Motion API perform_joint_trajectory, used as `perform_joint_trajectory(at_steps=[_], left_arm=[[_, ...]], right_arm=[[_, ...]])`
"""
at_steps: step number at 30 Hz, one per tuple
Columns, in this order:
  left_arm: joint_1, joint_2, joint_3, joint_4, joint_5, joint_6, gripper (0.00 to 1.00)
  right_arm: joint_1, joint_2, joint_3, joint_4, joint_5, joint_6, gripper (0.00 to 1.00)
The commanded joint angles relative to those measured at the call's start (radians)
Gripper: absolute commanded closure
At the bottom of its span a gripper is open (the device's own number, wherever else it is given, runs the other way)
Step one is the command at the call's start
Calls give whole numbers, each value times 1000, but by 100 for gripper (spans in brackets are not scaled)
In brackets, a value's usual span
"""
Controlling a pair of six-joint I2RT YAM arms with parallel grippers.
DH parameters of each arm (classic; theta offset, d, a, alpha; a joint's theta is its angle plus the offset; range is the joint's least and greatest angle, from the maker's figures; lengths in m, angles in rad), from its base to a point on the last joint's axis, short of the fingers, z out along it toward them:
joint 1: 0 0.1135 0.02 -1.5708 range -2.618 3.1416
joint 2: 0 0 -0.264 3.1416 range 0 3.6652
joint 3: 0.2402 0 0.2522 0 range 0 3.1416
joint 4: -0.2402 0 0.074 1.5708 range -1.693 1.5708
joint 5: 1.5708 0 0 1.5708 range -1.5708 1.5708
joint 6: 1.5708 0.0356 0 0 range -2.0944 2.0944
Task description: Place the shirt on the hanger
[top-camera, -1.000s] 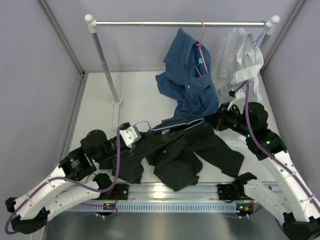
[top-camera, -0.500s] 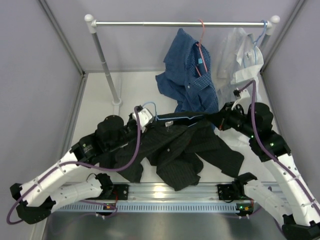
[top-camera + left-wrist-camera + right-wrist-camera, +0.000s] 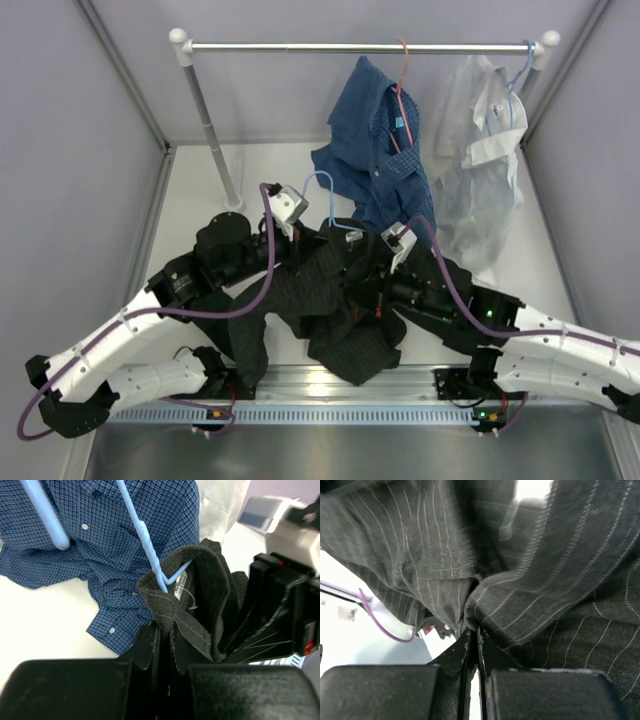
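The black pinstriped shirt (image 3: 335,305) lies bunched on the table between the arms. The light-blue wire hanger (image 3: 333,205) sticks out of its collar, hook pointing away. In the left wrist view the hanger's wire (image 3: 148,545) runs into the collar by the white label (image 3: 183,593). My left gripper (image 3: 318,238) is shut on the collar (image 3: 167,625). My right gripper (image 3: 368,288) reaches over the shirt's middle and is shut on a fold of the pinstriped cloth (image 3: 485,600). Both grippers' fingertips show, pinching the cloth.
A blue checked shirt (image 3: 375,150) on a red hanger and a white shirt (image 3: 475,150) hang from the rail (image 3: 300,47) at the back. The rail's post (image 3: 212,135) stands at the back left. Grey walls close both sides. A metal base rail (image 3: 340,385) runs along the near edge.
My left gripper has carried the collar and hanger farther from me and to the right. My right arm has swung from the back right to the shirt's middle and is now closed on cloth.
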Motion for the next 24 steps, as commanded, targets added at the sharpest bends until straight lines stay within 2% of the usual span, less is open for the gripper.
perform_joint_trajectory(at_steps=[1,6,7,9,11,15,16,18,19,22,24], left_arm=[[6,-27,-20,233,12,-27,100],[8,-122,-100,290,-12,19,100],[8,-132,-109,282,-32,34,100],[8,-143,-103,253,-17,96,100],[8,-146,-84,191,33,175,100],[8,-155,-61,94,179,272,100],[8,-155,-59,83,237,278,100],[8,-147,-56,55,325,295,100],[8,-138,-54,52,407,292,100],[8,-78,-36,44,539,272,100],[8,-20,-7,44,682,254,100]], right_arm=[[57,49,32,134,115,27,100],[57,8,-1,172,138,30,100],[57,-6,2,161,144,19,83],[57,-64,16,96,158,4,62],[57,-118,47,33,178,-22,54],[57,-263,133,-165,181,-91,43],[57,-276,157,-255,189,-125,37],[57,-303,225,-319,204,-157,34],[57,-305,246,-336,190,-187,33],[57,-256,338,-371,88,-267,25],[57,-181,400,-377,26,-307,24]])
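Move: The left hand already grips the black shirt's collar. The hanger's neck stands out of it, about 3 cm ahead and 4 cm to its right, roughly 1 cm above; the hook lies some 5 cm ahead, 1 cm right and 8 cm up. From the right hand, shut on the shirt's other side, the neck is roughly 8 cm ahead, 6 cm left and 8 cm higher. Right fingers open off the shirt, rising some 15 cm and rightward; left draws collar back 6 cm, turning clockwise. ##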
